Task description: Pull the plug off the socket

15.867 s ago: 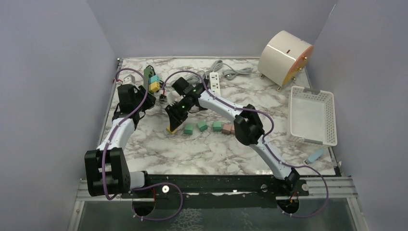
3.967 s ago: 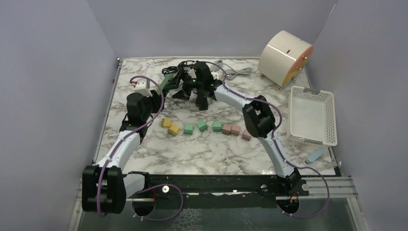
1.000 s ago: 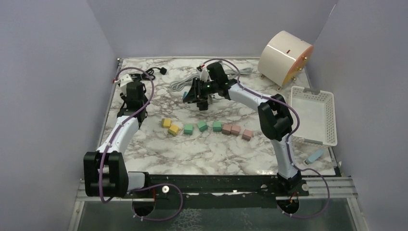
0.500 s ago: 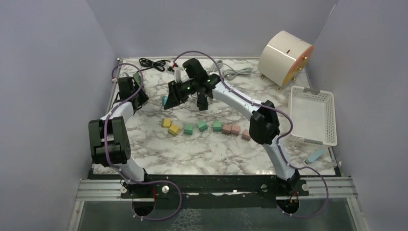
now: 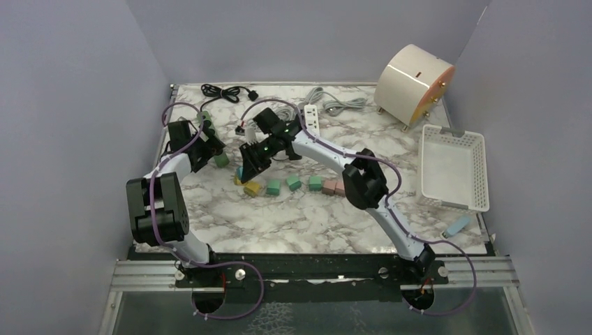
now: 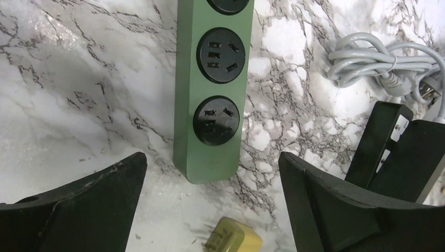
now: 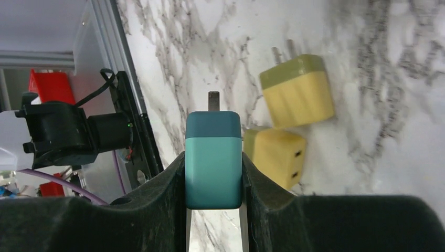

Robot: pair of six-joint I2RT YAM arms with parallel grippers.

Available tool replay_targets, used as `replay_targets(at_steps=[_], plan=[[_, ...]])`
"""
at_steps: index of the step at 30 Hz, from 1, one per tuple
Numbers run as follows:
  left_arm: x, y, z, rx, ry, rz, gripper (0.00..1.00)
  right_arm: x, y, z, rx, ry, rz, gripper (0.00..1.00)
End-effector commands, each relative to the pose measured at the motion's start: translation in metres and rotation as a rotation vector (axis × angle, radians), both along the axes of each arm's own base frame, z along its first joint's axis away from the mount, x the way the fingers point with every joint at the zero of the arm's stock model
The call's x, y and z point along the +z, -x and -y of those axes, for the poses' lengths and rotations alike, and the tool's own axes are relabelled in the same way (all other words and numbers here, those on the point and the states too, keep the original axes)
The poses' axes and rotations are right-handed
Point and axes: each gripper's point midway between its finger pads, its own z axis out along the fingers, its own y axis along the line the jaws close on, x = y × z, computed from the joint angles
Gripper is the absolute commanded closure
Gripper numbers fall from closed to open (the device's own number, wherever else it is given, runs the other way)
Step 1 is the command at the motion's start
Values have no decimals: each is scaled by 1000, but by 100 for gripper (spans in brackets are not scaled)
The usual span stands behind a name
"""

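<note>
The green socket strip [image 6: 212, 89] lies flat on the marble with empty black outlets facing up. Its near end sits between the wide-apart fingers of my left gripper [image 6: 212, 160], which is open and holds nothing. From above, the strip's end [image 5: 220, 160] shows just right of that gripper [image 5: 207, 144]. My right gripper [image 7: 213, 176] is shut on a teal plug [image 7: 213, 160] whose metal pins point away from the camera. The plug is clear of the strip and hangs above two yellow plugs [image 7: 297, 92] [image 7: 274, 156]. In the top view this gripper [image 5: 246, 167] hovers over the left end of the row.
A row of yellow, green and pink plugs [image 5: 294, 183] crosses the table's middle. A white power strip [image 5: 312, 117] with a coiled grey cable [image 5: 335, 105] and a black cable [image 5: 227, 92] lie at the back. A white basket [image 5: 452, 167] and a beige drum [image 5: 413, 82] stand on the right.
My left gripper has opened and let go of the green strip, which now rests on the table. My right gripper has carried the teal plug slightly up and towards the near side, over the yellow plugs.
</note>
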Motion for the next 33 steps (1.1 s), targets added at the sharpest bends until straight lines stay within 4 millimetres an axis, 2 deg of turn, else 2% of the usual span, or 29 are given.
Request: replay_targets(at_steps=[1, 5, 8, 11, 18, 22, 27, 30, 33], plan=[[16, 11, -4, 15, -20, 13, 1, 22, 49, -10, 122, -11, -7, 90], [24, 20, -11, 41, -66, 24, 1, -1, 80, -2, 177, 67, -35, 84], [32, 27, -17, 65, -102, 43, 1, -12, 90, -1, 182, 103, -57, 81], [38, 32, -20, 75, -127, 59, 1, -17, 91, -4, 170, 114, -84, 72], [41, 42, -20, 63, -152, 61, 1, -11, 80, -16, 106, 116, -67, 39], [37, 51, -10, 52, -108, 62, 1, -12, 75, -16, 80, 142, -54, 37], [35, 63, -5, 48, -89, 69, 1, 1, 66, -12, 39, 154, 2, 37], [40, 68, -1, 32, -91, 90, 1, 23, 60, -4, 9, 140, 44, 37], [51, 69, 1, -7, -111, 131, 2, 56, 49, 10, -33, 93, 124, 37]])
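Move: The right hand holds the blue plug. The bare spot where the plug goes lies about 4 cm back, 6 cm to the left and 5 cm below. One yellow plug sits roughly 3 cm ahead and 2 cm left, the other level and 2 cm right, a green plug level and some 8 cm right, all about 4 cm lower. From the left hand, that spot is around 9 cm back, 3 cm right and 3 cm below. The right hand lets go of the blue plug, opening partway after a swing back past the yellow plugs of about 9 cm, slightly down and turning some 10 degrees counter-clockwise; still open, it then eases forward 3 cm. The left hand, already wide open, backs about 7 cm away from the green strip's near end, rising first and then partly sinking. ##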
